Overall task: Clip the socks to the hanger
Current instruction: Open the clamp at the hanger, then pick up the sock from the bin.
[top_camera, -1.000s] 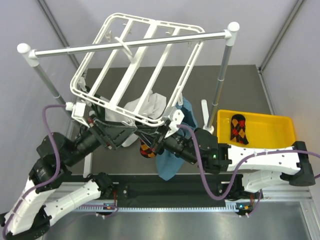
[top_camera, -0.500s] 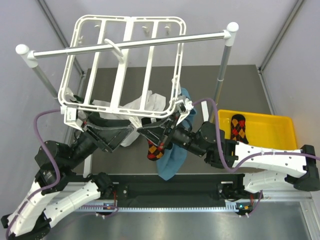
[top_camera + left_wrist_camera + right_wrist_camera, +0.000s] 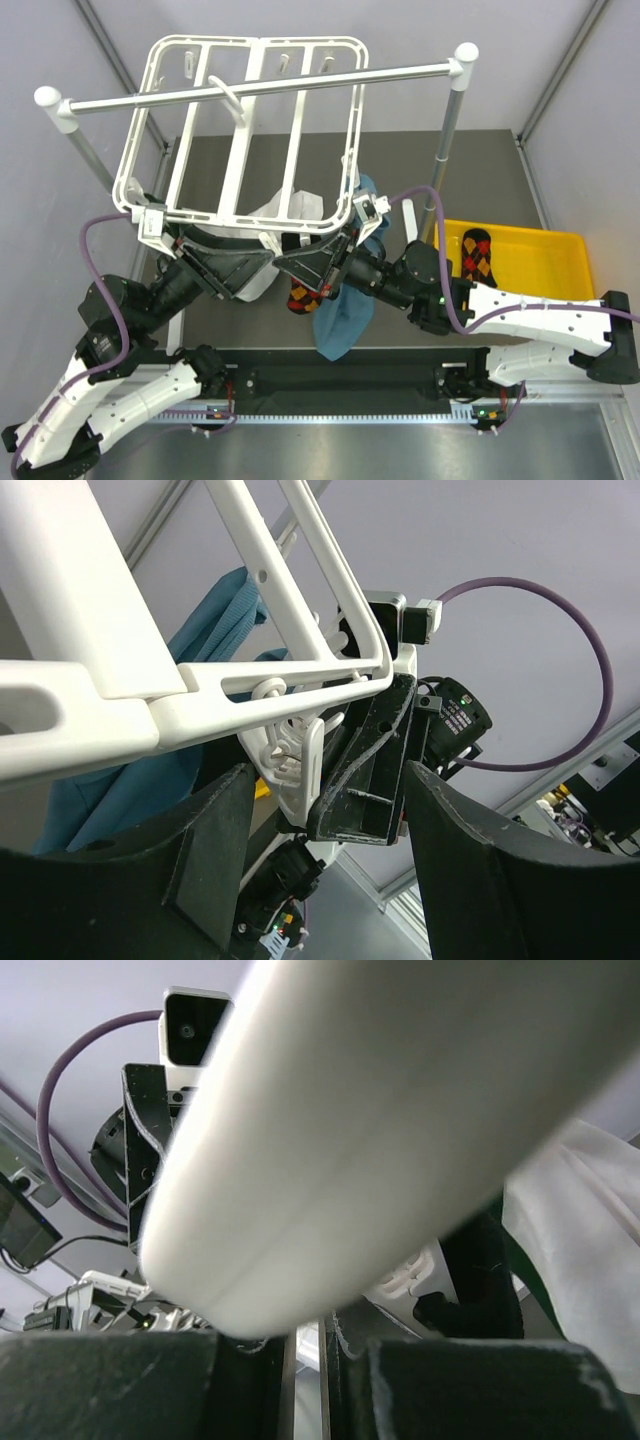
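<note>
The white hanger hangs from the rail, and both grippers meet under its near edge. My left gripper is open; in its wrist view the left gripper has a dangling white clip and the right gripper's black fingertip between its fingers, touching neither. My right gripper is shut, and one argyle sock hangs from the hanger behind it. In the right wrist view the right gripper sits under a blurred hanger bar. A second sock lies in the yellow bin.
A silver rail with white ball ends on two posts carries the hanger. A teal-blue cloth and a white cloth hang from the hanger's near side, close to both grippers. The dark mat lies beneath.
The hanger has swung from a tilted pose to square. My right gripper turned almost in place at the frame's near edge. The left jaws narrowed slightly around the clip.
</note>
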You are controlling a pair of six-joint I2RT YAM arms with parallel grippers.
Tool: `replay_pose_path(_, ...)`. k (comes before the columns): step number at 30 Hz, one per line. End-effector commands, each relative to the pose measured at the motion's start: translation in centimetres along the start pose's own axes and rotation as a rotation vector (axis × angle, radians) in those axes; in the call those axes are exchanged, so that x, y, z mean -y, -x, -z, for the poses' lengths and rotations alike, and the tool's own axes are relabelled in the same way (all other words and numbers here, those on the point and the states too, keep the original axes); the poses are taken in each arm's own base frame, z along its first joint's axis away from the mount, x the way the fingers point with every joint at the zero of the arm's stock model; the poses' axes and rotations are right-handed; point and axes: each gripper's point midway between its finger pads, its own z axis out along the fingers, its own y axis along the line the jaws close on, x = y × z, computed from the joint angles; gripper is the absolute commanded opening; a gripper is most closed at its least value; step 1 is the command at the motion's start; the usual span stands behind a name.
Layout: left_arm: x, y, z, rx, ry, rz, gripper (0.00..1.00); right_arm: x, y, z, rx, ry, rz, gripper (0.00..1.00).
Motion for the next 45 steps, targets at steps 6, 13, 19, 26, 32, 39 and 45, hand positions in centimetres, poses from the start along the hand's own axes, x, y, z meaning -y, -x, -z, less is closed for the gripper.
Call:
replay_pose_path(6, -0.5, 1.1, -1.1, 0.06, 0.03, 0.001, 0.66, -3.1, 0.8, 1.1, -0.016, 0.123, -0.048, 0.0)
replay_pose_path(13, -1.2, 1.7, -1.1, 0.1, 0.059, -0.002, 0.62, -2.9, 1.2, 1.3, -0.003, 0.124, -0.052, 0.0)
replay_pose_path(19, -0.8, 1.6, -1.4, 0.1, 0.029, 0.013, 0.61, -2.8, 0.7, 1.3, -0.022, 0.134, -0.05, 0.0)
replay_pose_path(26, 0.2, 1.0, -1.9, 0.061, -0.026, 0.027, 0.38, -2.4, 0.7, 1.1, -0.023, 0.126, -0.056, 0.0)
replay_pose_path(32, 0.1, 0.9, -1.9, 0.054, -0.012, 0.036, 0.0, -1.0, 0.4, 1.0, -0.041, 0.067, -0.029, 0.18)
replay_pose_path(39, -1.7, 1.1, -1.6, 0.06, 0.094, 0.015, 0.0, 1.3, 1.2, 3.2, -0.088, -0.095, 0.082, 0.89)
replay_pose_path(45, -3.0, 1.1, -1.3, 0.054, 0.172, 0.007, 0.0, 3.3, -0.1, 9.3, -0.268, -0.19, 0.226, 0.93)
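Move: Just beyond the left fingertips, the clamp hangs from the hanger's near rail, some 2 cm ahead of the left hand, 2 cm to its right and a touch higher. The patterned sock's middle is about 4 cm ahead, 6 cm right and 8 cm down. From the shut right hand the clamp is roughly 1 cm ahead, 2 cm left and 1 cm up; the hanger's near right corner is 3 cm ahead, 6 cm right, 4 cm up. Closing on the clamp, the left hand works about 2.5 cm forward, dipping slightly at the end, and narrows its open fingers to half that gap until they pinch the clamp's lower end. The right hand, shut right beside the clamp, eases back a centimetre, waits, then spreads wide, lets go and withdraws about 5 cm down and 5 cm right, its fingertips tipping down some 15 degrees. ##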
